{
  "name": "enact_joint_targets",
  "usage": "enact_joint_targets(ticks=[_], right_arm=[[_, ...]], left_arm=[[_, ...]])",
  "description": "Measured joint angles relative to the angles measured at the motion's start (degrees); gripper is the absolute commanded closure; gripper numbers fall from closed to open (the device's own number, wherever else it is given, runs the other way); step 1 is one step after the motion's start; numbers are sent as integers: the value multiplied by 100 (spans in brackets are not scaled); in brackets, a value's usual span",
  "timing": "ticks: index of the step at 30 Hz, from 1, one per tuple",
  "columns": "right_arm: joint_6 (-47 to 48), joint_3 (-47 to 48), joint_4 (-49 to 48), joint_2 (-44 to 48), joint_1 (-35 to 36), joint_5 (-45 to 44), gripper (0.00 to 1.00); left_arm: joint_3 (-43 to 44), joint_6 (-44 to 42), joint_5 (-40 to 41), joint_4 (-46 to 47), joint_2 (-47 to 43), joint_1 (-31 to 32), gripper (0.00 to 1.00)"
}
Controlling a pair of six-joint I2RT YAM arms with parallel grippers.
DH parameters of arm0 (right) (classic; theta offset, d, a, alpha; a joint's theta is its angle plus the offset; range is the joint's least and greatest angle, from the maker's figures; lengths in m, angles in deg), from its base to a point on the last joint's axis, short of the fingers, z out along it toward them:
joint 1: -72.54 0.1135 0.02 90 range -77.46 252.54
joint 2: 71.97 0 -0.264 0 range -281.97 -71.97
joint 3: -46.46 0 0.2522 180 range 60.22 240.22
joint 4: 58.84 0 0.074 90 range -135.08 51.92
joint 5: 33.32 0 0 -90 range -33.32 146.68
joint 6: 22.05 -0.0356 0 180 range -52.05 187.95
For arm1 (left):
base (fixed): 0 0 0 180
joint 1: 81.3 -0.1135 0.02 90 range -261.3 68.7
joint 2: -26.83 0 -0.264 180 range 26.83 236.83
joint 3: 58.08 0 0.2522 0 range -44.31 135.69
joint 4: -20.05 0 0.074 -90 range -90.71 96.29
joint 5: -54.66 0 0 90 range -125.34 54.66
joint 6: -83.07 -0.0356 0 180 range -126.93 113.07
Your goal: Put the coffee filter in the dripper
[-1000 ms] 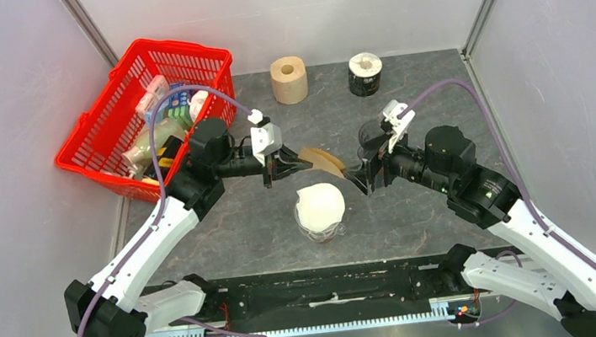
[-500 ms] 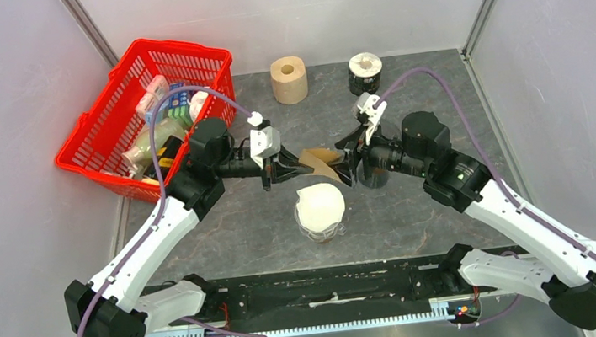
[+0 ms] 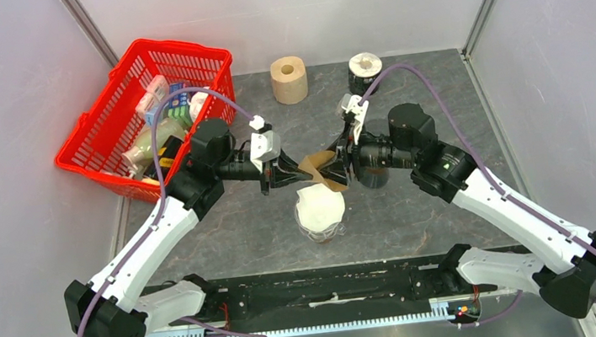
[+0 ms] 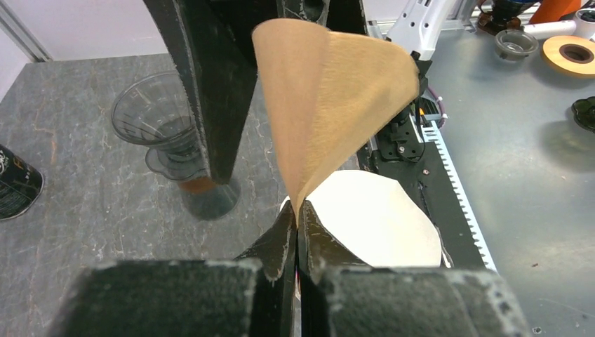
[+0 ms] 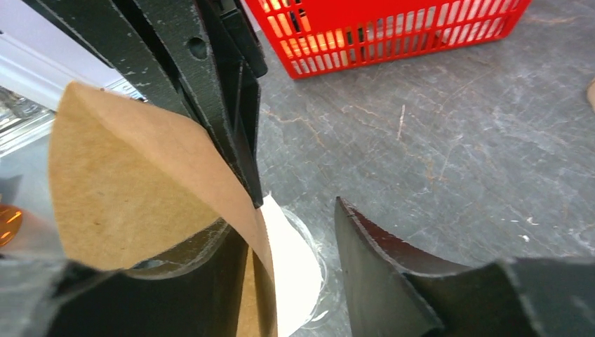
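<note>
My left gripper (image 4: 296, 210) (image 3: 293, 171) is shut on the pointed end of a brown paper coffee filter (image 4: 330, 105) (image 3: 318, 166), held in the air with its mouth fanned out toward the right arm. Facing it, my right gripper (image 5: 291, 225) (image 3: 343, 163) is at the filter's (image 5: 126, 189) mouth. Its jaws stand apart, one finger tucked behind the paper wall, the other finger (image 5: 393, 274) well clear of it. The dripper (image 4: 151, 116), a ribbed clear glass cone on a foot, stands on the table beyond the filter. In the top view the right arm mostly hides it.
A white paper filter in a clear glass cup (image 3: 320, 208) sits just below the two grippers. A red basket (image 3: 144, 110) with several items is at the back left. A tan roll (image 3: 289, 79) and a black can (image 3: 365, 73) stand at the back.
My right gripper has moved left to the filter's open end, and its jaws have narrowed. The left gripper has kept its grip and barely moved.
</note>
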Motion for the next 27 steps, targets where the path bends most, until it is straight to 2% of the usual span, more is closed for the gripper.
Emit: enact_joint_targets(ticks=[3, 7, 9, 11, 14, 15, 17, 18, 22, 27], right_arm=[[-4, 4, 0, -22, -2, 186, 68], [-55, 15, -17, -42, 13, 402, 86], [-81, 22, -31, -59, 13, 476, 100], [-120, 26, -35, -61, 13, 485, 100], [-240, 33, -33, -50, 15, 267, 100], [-267, 37, -26, -39, 26, 155, 100], [-341, 44, 13, -2, 39, -142, 100], [-374, 44, 46, 24, 39, -352, 100], [-476, 122, 289, 109, 39, -1451, 100], [-400, 487, 566, -9, 39, -3016, 100]], left_arm=[[0, -7, -13, -48, -2, 0, 98], [0, -17, -13, -44, -2, 0, 98], [0, -17, 2, -42, -2, 0, 98], [0, -15, 46, -37, -2, 0, 97], [0, -9, 144, -7, -26, 2, 78], [0, 22, 216, 39, -37, 2, 67], [-7, 157, 393, 177, -96, 0, 27], [-17, 273, 496, 299, -144, 2, 19], [-173, 981, 1156, 940, -452, 9, 16], [-63, 2450, 2857, 1351, -581, 17, 14]])
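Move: The brown coffee filter, still pinched at its tip by the left fingers, has its middle about 2 cm back and 1 cm left of the right hand, at the same height. From that hand the dripper already lined with white paper sits some 5 cm back, 2 cm left and 15 below; the dark dripper stands 7 cm ahead, 14 right and 20 below. From the left hand, the brown filter's middle is level fore and aft, 3 cm right. The brown filter's edge is pinched between the right fingers, which shut fully while easing back about 1 cm. Only then do the left fingers open wide and come free, that hand backing off upward and forward. The right hand keeps its pinch and carries the filter forward and right towards the dark dripper, some 8 cm, turning about 30 degrees clockwise. ##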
